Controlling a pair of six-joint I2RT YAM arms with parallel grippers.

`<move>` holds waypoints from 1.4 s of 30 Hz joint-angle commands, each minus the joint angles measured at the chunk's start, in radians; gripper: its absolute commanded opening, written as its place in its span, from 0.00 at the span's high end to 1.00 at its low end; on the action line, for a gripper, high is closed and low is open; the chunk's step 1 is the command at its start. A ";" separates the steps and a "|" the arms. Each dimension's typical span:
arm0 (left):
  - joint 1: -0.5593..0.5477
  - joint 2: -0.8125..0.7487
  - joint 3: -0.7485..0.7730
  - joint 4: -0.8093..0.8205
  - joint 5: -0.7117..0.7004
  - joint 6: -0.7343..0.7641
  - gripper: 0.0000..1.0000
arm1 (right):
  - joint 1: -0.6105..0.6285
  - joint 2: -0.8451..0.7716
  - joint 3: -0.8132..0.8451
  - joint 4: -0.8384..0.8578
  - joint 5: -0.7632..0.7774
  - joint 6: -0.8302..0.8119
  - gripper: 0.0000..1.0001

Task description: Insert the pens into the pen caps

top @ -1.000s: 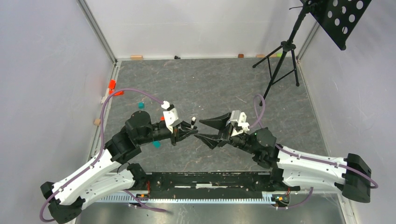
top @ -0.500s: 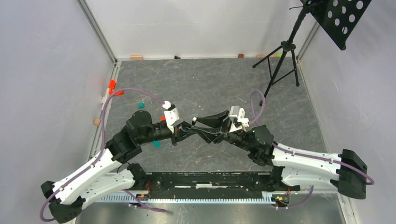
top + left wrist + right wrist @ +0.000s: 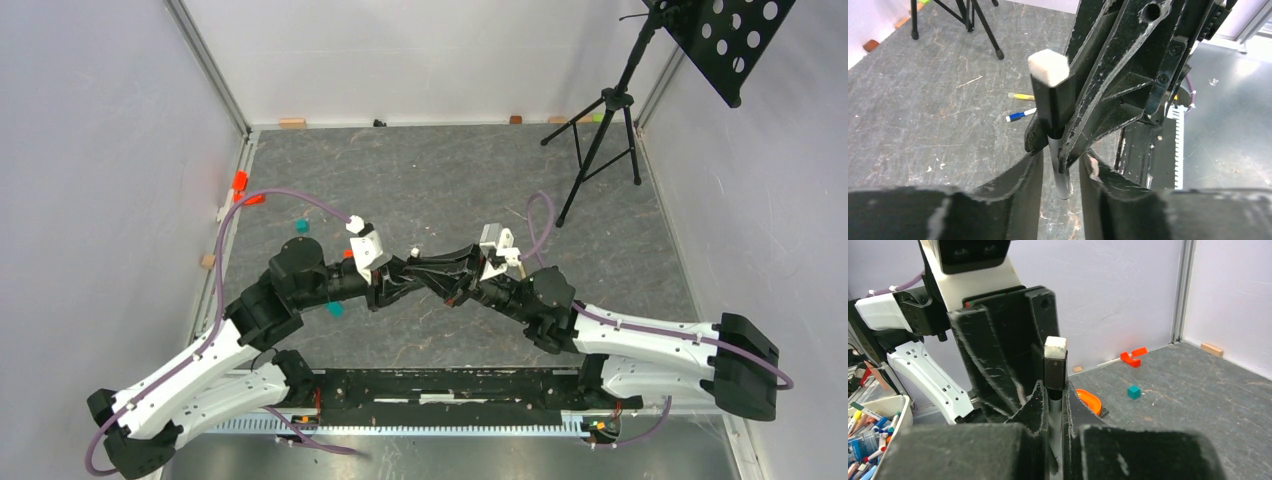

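Observation:
A pen [image 3: 1061, 172] with a grey-white barrel stands upright between my two grippers over the middle of the mat. On its upper end sits a black cap [image 3: 1054, 371] with a white end [image 3: 413, 252]. My right gripper [image 3: 1055, 396] is shut on the barrel just under the cap. My left gripper [image 3: 1060, 161] meets it from the opposite side [image 3: 405, 276], its jaws open about the same barrel lower down. On the mat lie a yellow pen [image 3: 1021, 96] and a white pen with blue ends [image 3: 1020, 115].
A black tripod stand [image 3: 600, 130] rises at the back right. Teal cubes [image 3: 301, 226] [image 3: 335, 309] and red pieces [image 3: 240, 182] lie at the left. An orange part [image 3: 1089, 401] lies near the grippers. A tub of markers [image 3: 873, 425] is off the mat.
My right gripper has moved left from open jaws apart from the pen onto it and shut on the barrel. The left arm has stayed in place and let go of the pen.

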 commanded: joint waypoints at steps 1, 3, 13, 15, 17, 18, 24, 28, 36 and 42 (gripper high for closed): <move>-0.001 -0.023 0.031 0.059 -0.019 0.022 0.46 | 0.003 -0.023 0.008 -0.034 0.069 0.001 1.00; -0.001 -0.028 0.028 0.063 -0.041 0.022 0.29 | 0.003 -0.039 0.019 -0.088 0.134 -0.020 1.00; -0.001 -0.051 0.029 0.048 -0.150 0.035 0.00 | -0.113 0.026 0.233 -0.672 0.466 -0.039 1.00; -0.001 -0.062 0.025 0.050 -0.236 0.034 0.00 | -0.177 0.070 0.253 -0.750 0.438 0.001 1.00; -0.001 -0.074 0.022 0.052 -0.363 0.032 0.00 | -0.229 0.121 0.280 -0.831 0.404 0.053 1.00; -0.001 -0.079 0.020 0.059 -0.437 0.028 0.00 | -0.246 0.152 0.295 -0.862 0.384 0.077 1.00; -0.001 -0.095 0.006 0.077 -0.858 0.013 0.00 | -0.301 0.333 0.372 -0.956 0.345 0.256 1.00; -0.001 -0.097 0.005 0.077 -0.942 0.017 0.00 | -0.324 0.498 0.478 -1.033 0.311 0.330 1.00; -0.001 -0.099 0.003 0.068 -0.913 0.032 0.00 | -0.351 0.689 0.490 -0.962 0.174 0.365 0.94; -0.001 -0.106 0.003 0.067 -0.913 0.037 0.00 | -0.376 0.701 0.413 -0.831 0.088 0.384 0.64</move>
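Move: The right hand, pinching the black-capped pen near its cap, is headed for bare table about 17 cm ahead, 4 cm right and 31 cm below. On the table from this hand, the blue-capped pen lies some 14 cm ahead, 18 right; the yellow pen 15 ahead, 21 right; the red cube 19 ahead, 14 left. From the left hand, still gripping the pen's barrel, that spot is roughly 17 cm ahead, 4 right, 28 below. Right lowers the capped pen about 30 cm and forward onto the table, opening; left opens, swings away left-forward. ##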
